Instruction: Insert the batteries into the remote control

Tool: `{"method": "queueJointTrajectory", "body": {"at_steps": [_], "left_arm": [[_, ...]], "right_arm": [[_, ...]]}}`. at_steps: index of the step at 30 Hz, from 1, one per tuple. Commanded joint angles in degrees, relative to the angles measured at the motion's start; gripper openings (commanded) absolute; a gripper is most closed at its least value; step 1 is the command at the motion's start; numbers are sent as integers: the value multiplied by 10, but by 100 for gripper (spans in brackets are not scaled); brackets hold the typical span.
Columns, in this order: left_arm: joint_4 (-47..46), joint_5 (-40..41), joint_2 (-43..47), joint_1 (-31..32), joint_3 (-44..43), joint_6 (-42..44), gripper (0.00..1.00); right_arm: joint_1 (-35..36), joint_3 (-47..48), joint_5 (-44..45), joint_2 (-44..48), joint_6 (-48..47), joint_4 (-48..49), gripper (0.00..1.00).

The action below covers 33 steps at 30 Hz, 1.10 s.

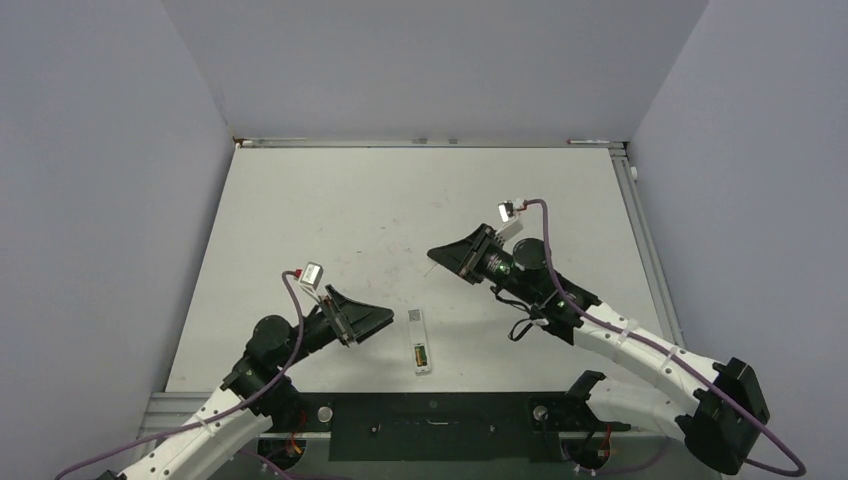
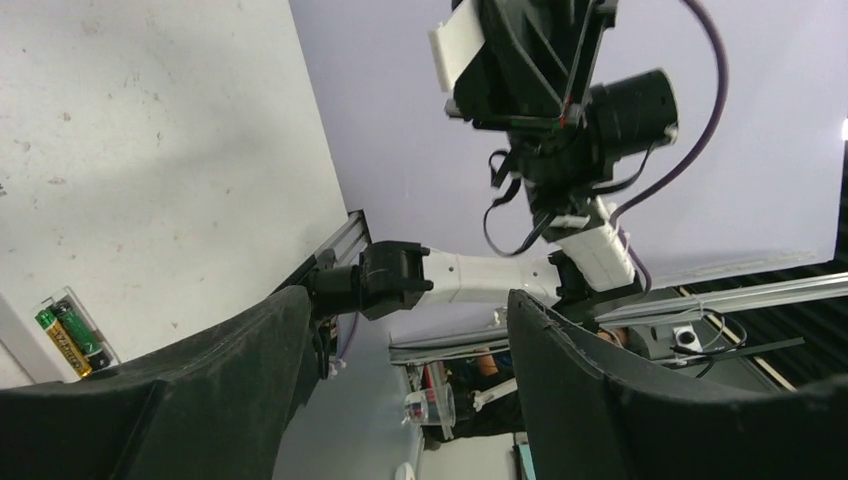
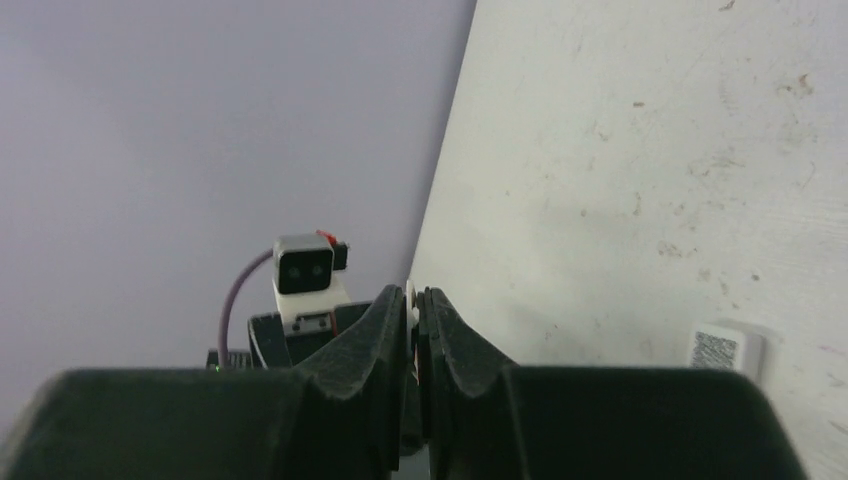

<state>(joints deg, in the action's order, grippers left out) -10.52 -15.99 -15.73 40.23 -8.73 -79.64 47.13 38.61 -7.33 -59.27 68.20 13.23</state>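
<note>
The white remote control (image 1: 421, 342) lies face down on the table near the front edge, between the arms. Two batteries (image 1: 421, 355) lie side by side in its recess; in the left wrist view one is gold-orange and one dark green (image 2: 68, 335). My left gripper (image 1: 388, 318) is open and empty, just left of the remote and above the table. My right gripper (image 1: 433, 253) is behind the remote, held above the table. Its fingers (image 3: 390, 320) are shut on a thin white flat piece (image 3: 411, 296). The remote's labelled end (image 3: 722, 350) shows in the right wrist view.
The grey-white table (image 1: 420, 200) is bare apart from the remote and scuff marks. Grey walls enclose the left, back and right sides. A metal rail (image 1: 640, 230) runs along the right edge. A black base plate (image 1: 430, 420) lies at the front edge.
</note>
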Motion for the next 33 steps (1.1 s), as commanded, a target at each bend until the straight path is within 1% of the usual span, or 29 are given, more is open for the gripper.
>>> {"method": "queueJointTrajectory", "body": {"at_steps": [1, 3, 6, 9, 11, 13, 16, 20, 21, 27, 31, 33], "left_arm": [[-41, -93, -51, -19, -34, 24, 70], [-63, -141, -86, -28, -46, 32, 70], [-92, -211, -135, -39, -62, 39, 70], [-97, -249, -165, -46, -80, 47, 71], [-101, -264, -176, -46, -91, 48, 71], [-110, -279, -191, -46, -100, 47, 71], [-132, -292, -207, -46, -101, 37, 69], [-144, -303, -225, -46, -98, 33, 64], [-153, -304, -227, -46, -96, 29, 62], [-191, -304, -233, -45, -89, 11, 45], [-217, -306, -238, -45, -81, 0, 34], [-230, -308, -242, -45, -77, -6, 31]], "right_arm": [[-75, 41, -251, 4, -105, -90, 8], [-96, 58, -332, -13, -136, -101, 8], [-101, 92, -412, -49, -193, -154, 9], [-98, 103, -482, -74, -208, -147, 8], [-95, 102, -502, -83, -206, -128, 8], [-88, 97, -513, -92, -189, -97, 8], [-71, 80, -531, -106, -146, -20, 9], [-48, 73, -533, -128, -102, 52, 8], [-43, 72, -535, -136, -91, 76, 9], [-20, 75, -534, -158, -65, 120, 8], [-7, 77, -535, -167, -60, 127, 9], [-6, 76, -535, -168, -56, 131, 9]]}}
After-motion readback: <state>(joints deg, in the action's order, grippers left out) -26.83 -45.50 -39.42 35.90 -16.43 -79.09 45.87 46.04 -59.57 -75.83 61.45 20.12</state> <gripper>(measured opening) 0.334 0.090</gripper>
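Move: The right hand already holds the thin battery cover in its shut fingertips. From the open left hand, the cover lies about 9 cm ahead, 8 cm to the right and 2 cm higher. The remote, with both batteries in, lies on the table some 5 cm back, 8 cm right and 20 cm below the left hand. From the right hand, the left hand is about 10 cm back, 9 cm left and 3 cm lower. Right swings the cover back 11 cm, turning 50 degrees counter-clockwise; left edges back-right 5 cm, closing partway around it. ##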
